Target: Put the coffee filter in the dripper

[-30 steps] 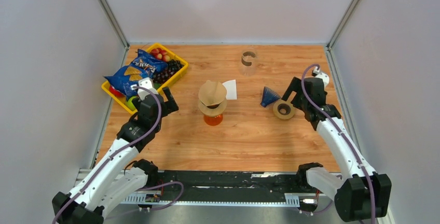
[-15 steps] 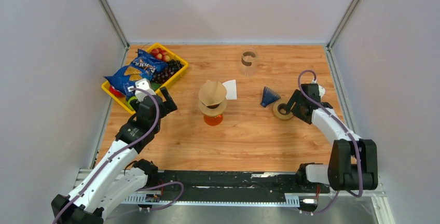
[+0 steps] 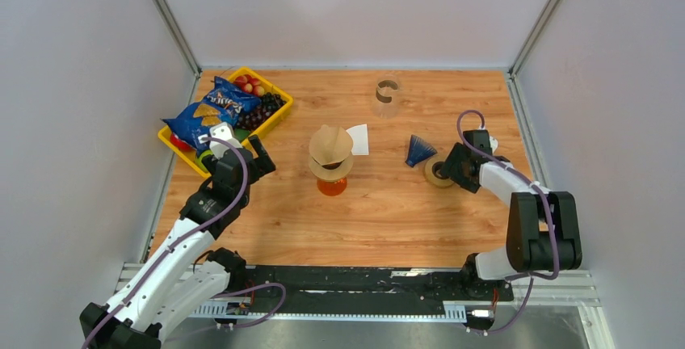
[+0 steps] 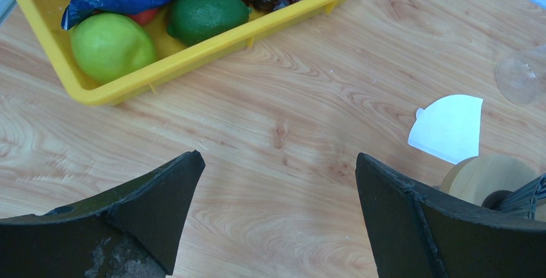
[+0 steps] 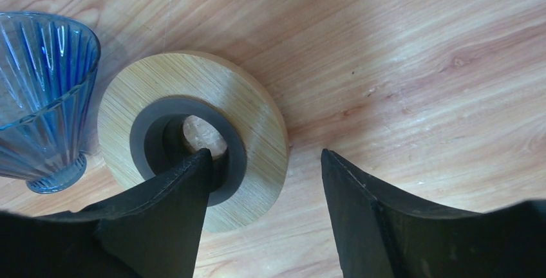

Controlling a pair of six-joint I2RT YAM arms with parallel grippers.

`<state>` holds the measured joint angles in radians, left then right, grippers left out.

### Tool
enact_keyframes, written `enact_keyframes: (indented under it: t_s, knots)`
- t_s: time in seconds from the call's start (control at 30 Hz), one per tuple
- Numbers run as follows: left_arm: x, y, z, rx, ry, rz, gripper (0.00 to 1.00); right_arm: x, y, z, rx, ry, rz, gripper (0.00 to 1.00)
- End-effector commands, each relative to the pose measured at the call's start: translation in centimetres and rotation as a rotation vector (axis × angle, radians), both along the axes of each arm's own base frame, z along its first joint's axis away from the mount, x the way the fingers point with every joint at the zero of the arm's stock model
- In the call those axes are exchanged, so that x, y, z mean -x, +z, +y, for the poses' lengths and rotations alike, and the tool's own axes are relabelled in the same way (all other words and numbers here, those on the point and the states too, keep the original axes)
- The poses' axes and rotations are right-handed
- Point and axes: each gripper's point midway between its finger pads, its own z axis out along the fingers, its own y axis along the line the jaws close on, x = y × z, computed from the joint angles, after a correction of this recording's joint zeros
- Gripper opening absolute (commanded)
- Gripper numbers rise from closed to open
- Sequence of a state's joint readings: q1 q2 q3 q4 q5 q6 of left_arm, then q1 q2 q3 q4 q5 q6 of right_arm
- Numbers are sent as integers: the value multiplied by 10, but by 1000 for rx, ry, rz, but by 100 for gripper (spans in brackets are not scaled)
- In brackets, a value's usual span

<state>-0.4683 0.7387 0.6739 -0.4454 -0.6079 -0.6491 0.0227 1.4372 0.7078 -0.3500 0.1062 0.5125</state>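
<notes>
The white paper coffee filter (image 3: 358,139) (image 4: 449,127) lies flat on the table right of a stand (image 3: 330,163) that bears a brown paper cone on a wooden ring. A blue ribbed glass dripper (image 3: 418,151) (image 5: 42,91) lies on its side beside a loose wooden ring (image 3: 440,172) (image 5: 254,133). My right gripper (image 3: 450,169) (image 5: 265,156) is down at that ring, open. One finger stands in the ring's hole, the other outside its rim with a gap. My left gripper (image 3: 242,149) (image 4: 278,157) hovers wide open over bare wood, with nothing in it.
A yellow tray (image 3: 280,114) (image 4: 212,49) at the back left holds blue snack bags, limes, grapes and red fruit. A clear glass (image 3: 387,97) stands at the back centre. Metal posts and grey walls close in the table on both sides.
My right arm has folded back and brought its gripper down onto the wooden ring, its jaws narrowing around the rim. The left arm has shifted only slightly.
</notes>
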Motion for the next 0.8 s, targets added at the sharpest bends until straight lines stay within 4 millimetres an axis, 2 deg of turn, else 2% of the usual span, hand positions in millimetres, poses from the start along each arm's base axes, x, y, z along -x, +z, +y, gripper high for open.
enact_keyframes:
  t_s: [0.0, 0.1, 0.2, 0.33, 0.5, 0.67, 0.77]
  knots:
    - [-2, 4, 3, 11, 23, -17, 100, -20, 8, 0, -10, -13, -54, 68]
    - [-2, 4, 3, 11, 24, -17, 100, -21, 3, 1, -11, -11, -41, 64]
    - [-2, 4, 3, 8, 22, -15, 100, -22, 1, 2, -8, -11, -36, 53]
    - [-3, 4, 3, 5, 22, -15, 100, -25, 8, 0, 3, -15, -58, 38]
    - [-3, 4, 2, 6, 14, -12, 100, -27, 28, -7, 36, -25, -116, 17]
    - [-4, 5, -3, 12, -9, -13, 100, -25, 61, -15, 80, -35, -173, 15]
    - [-5, 5, -4, 12, -11, -9, 100, -29, 93, -17, 90, -37, -211, 14]
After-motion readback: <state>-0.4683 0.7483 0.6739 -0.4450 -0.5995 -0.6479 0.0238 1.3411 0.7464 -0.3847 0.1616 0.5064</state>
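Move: The spare wooden ring lies nearly under the right hand's open fingers: its middle is about 3 cm ahead, 4 cm to the left and 1 cm below, so the near right part of its rim is at the fingertips. A blue ribbed dripper lies some 6 cm farther out and 6 cm left of the ring. The orange carafe stack stands roughly 35 cm left, about level. From the idle left hand the ring is around 52 cm right, 5 cm ahead, 18 cm down. The right fingers pinch the ring's rim, one finger in the hole and the other against the outer right edge: the hand slides about 1.5 cm forward, low over the table, while they close to roughly a third open. Keeping that hold, it then lifts about 3.5 cm, drifting 1 cm right, fingertips tilting up some 5 degrees. ##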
